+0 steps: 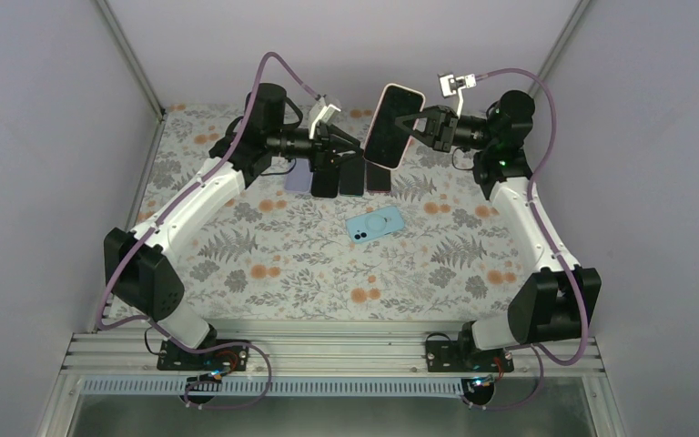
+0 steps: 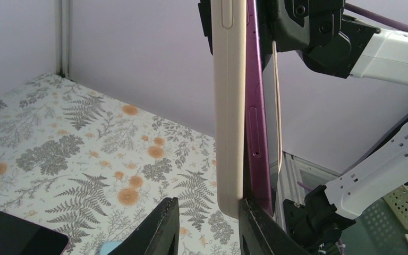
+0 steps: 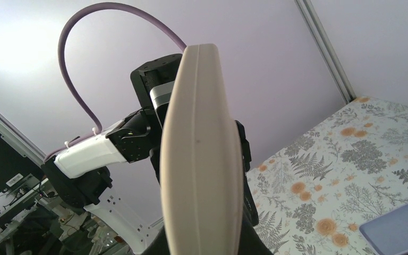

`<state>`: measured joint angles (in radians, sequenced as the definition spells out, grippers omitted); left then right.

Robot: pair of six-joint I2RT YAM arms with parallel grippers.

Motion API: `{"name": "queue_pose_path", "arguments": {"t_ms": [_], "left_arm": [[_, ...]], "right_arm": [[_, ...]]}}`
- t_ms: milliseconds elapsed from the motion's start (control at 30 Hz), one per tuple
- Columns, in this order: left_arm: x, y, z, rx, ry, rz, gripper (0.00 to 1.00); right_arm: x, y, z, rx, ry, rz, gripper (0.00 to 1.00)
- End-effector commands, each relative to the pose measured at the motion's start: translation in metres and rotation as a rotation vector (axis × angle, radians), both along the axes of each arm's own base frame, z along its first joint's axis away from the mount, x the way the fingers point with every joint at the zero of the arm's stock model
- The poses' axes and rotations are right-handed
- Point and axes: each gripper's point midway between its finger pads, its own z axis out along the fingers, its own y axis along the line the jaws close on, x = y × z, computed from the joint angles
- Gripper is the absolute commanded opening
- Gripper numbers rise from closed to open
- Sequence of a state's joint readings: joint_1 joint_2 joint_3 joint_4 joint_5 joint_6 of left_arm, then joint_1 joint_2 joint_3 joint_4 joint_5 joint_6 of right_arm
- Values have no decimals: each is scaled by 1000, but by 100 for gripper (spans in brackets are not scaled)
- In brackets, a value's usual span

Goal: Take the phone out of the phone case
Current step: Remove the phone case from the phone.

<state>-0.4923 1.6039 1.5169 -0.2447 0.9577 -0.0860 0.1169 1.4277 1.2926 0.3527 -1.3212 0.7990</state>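
My right gripper [image 1: 416, 123] holds the phone [image 1: 391, 127] up in the air by its right edge, screen toward the top camera. In the left wrist view the cream phone case [image 2: 228, 106] stands edge-on with the purple phone [image 2: 257, 133] showing beside it, parted from the case along that edge. My left gripper [image 2: 207, 212] is open at the case's lower corner. Its right fingertip [image 2: 252, 210] sits at the seam between case and phone; the left one stands clear. In the right wrist view the case [image 3: 202, 159] fills the space between my right gripper's [image 3: 202, 245] fingers.
On the floral table [image 1: 264, 273] below the held phone lie a lavender phone [image 1: 298, 177], two black ones [image 1: 326, 180] and a pink one [image 1: 379, 179]. A light blue case [image 1: 375, 223] lies nearer the middle. Pale lavender walls close in the back and both sides.
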Motion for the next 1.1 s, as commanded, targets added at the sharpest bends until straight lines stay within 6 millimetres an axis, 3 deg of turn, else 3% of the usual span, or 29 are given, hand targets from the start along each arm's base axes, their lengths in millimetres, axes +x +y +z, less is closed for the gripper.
{"name": "queue_pose_path", "arguments": {"t_ms": [0, 267, 400, 1067], "left_arm": [[30, -2, -26, 65, 19, 115, 30], [26, -4, -5, 30, 0, 85, 30], [26, -4, -5, 30, -4, 79, 30], [10, -9, 28, -30, -57, -38, 30]], "right_arm": [[-55, 20, 17, -14, -57, 205, 4], [-70, 36, -7, -51, 4, 313, 4], [-77, 38, -11, -56, -5, 350, 4], [-91, 48, -67, -85, 55, 370, 4]]}}
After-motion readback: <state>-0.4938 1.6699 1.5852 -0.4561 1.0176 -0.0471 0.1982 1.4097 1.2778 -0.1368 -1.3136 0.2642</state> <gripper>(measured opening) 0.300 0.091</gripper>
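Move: The cream phone case, phone still partly inside and held by the right hand, has its middle about 6 cm right of the left hand, 5 cm above and 1 cm ahead; from the right hand it is 2 cm left and 1 cm lower, neither ahead nor back. Some 35 cm below the left hand lie the blue case, 2 cm ahead and 8 cm right, and a dark phone, 15 cm ahead and 9 cm right. The case and phone, still pinched in the right hand, are carried down about 5.5 cm, with a couple of centimetres left and back, the fingertips dipping slightly. The left hand sinks only about 3 cm, rolling some 10 degrees forward side down and staying part-open, its finger kept wedged between case wall and phone, so the case's left long edge is fed down past that finger from the bottom corner. ##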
